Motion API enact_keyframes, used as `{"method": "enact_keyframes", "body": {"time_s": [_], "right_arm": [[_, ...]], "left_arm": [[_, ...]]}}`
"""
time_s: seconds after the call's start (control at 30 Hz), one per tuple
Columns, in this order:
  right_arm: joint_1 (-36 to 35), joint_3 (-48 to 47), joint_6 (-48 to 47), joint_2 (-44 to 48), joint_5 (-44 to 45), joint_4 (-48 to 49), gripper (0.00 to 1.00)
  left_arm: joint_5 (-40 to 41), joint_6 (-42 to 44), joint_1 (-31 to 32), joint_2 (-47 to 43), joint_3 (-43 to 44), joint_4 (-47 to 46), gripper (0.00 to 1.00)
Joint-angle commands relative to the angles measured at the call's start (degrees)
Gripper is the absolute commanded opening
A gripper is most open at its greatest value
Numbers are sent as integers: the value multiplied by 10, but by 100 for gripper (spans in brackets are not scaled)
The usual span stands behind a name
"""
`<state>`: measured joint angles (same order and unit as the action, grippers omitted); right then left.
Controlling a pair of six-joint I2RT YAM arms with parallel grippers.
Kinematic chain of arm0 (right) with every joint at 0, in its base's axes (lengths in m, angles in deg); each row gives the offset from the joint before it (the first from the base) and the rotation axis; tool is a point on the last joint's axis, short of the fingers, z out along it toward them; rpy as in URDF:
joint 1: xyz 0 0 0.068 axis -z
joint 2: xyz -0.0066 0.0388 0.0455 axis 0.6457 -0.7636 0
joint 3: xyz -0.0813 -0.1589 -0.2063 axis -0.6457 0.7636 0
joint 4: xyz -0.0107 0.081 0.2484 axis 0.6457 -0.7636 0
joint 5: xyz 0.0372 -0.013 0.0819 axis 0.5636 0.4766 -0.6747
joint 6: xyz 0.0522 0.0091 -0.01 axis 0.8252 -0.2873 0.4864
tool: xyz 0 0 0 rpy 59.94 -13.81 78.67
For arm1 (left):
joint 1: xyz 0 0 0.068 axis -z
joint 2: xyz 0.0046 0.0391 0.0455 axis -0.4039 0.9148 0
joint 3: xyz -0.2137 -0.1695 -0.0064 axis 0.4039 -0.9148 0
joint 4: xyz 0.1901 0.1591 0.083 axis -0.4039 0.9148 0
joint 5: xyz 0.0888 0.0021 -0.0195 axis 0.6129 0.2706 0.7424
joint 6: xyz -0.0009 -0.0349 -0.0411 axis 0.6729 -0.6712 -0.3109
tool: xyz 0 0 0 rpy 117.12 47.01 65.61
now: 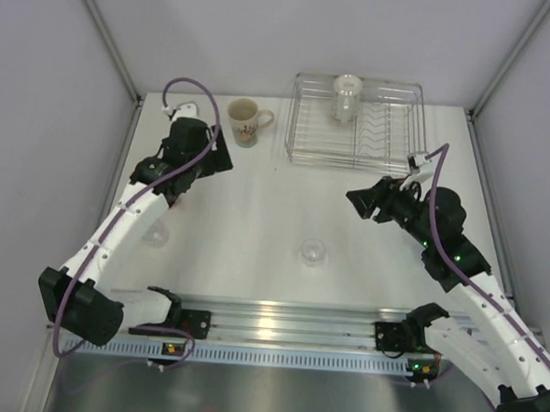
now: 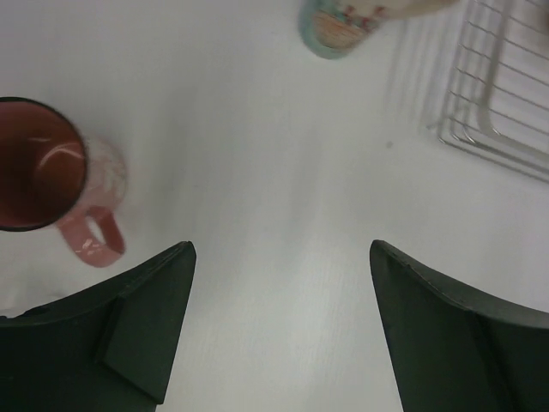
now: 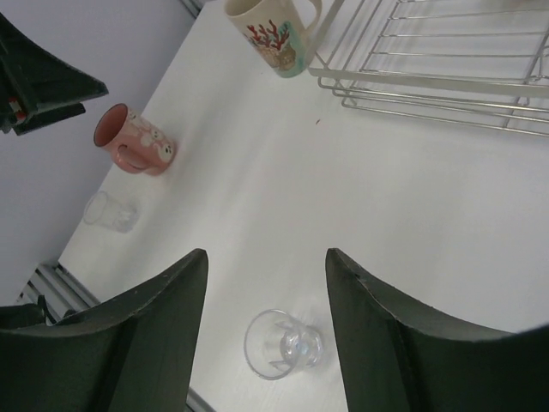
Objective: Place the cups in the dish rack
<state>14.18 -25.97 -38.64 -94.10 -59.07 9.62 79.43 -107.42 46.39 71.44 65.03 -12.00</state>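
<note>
The wire dish rack (image 1: 308, 150) (image 3: 412, 80) (image 2: 467, 142) stands at the back with a pale cup (image 1: 345, 95) inside it. To its left is a cream floral mug (image 1: 246, 122) (image 2: 336, 27) (image 3: 273, 36). A pink mug (image 2: 53, 176) (image 3: 135, 142) stands left of my left gripper (image 1: 224, 158) (image 2: 281, 249), which is open and empty over bare table. One small clear glass (image 1: 313, 252) (image 3: 283, 345) sits on the table below my right gripper (image 1: 357, 204) (image 3: 266, 253), which is open and holds nothing. Another clear glass (image 1: 156, 236) (image 3: 110, 210) sits beside the left arm.
Metal frame posts and grey walls close in the table's left, right and back sides. A metal rail (image 1: 277, 323) with the arm bases runs along the near edge. The left gripper's dark body (image 3: 43, 81) shows at the top left of the right wrist view.
</note>
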Motion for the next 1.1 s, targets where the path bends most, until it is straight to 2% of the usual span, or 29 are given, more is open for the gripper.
{"method": "enact_keyframes", "body": {"time_s": [0.0,0.03,0.07,0.17,0.3,0.53,1.07], "right_arm": [[-4,14,8,3,-5,7,58],[-4,18,11,5,-8,14,58],[-4,26,15,9,-11,19,58],[-4,35,25,16,-24,34,58],[-3,31,17,20,-26,26,58],[-3,27,-9,39,-10,2,59],[-3,25,-21,24,-4,7,59]], "left_arm": [[-36,-17,-116,8,-10,28,88],[-41,-12,-163,16,-11,32,87],[-40,2,-182,26,-10,33,86],[5,28,-218,68,-4,33,85],[-8,24,-257,120,8,32,82],[-6,-6,-260,180,20,18,81],[-33,-10,-260,247,29,11,64]]}}
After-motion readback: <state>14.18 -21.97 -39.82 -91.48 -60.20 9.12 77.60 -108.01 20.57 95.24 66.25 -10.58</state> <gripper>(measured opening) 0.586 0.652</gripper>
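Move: The red mug, standing mouth up, is about 19 cm to the left hand's left, roughly 4 cm ahead of it and 20 cm below. A clear glass stands some 11 cm nearer the robot than the red mug and about 2 cm farther left. The patterned mug is about 23 cm ahead of the left hand and 2 cm to its right, similarly low. From the right hand, the red mug lies roughly 50 cm left and 14 cm ahead, about 22 cm lower. Heading for the red mug, the left hand sweeps left about 15 cm, then sinks some 14 cm to its rim, easing slightly forward and slowing near the end. The hand turns counter-clockwise and tips its fingers down, about 25 degrees each. The fingers close partway, one over the mug's mouth and the other outside its right side; no touch can be made out. ##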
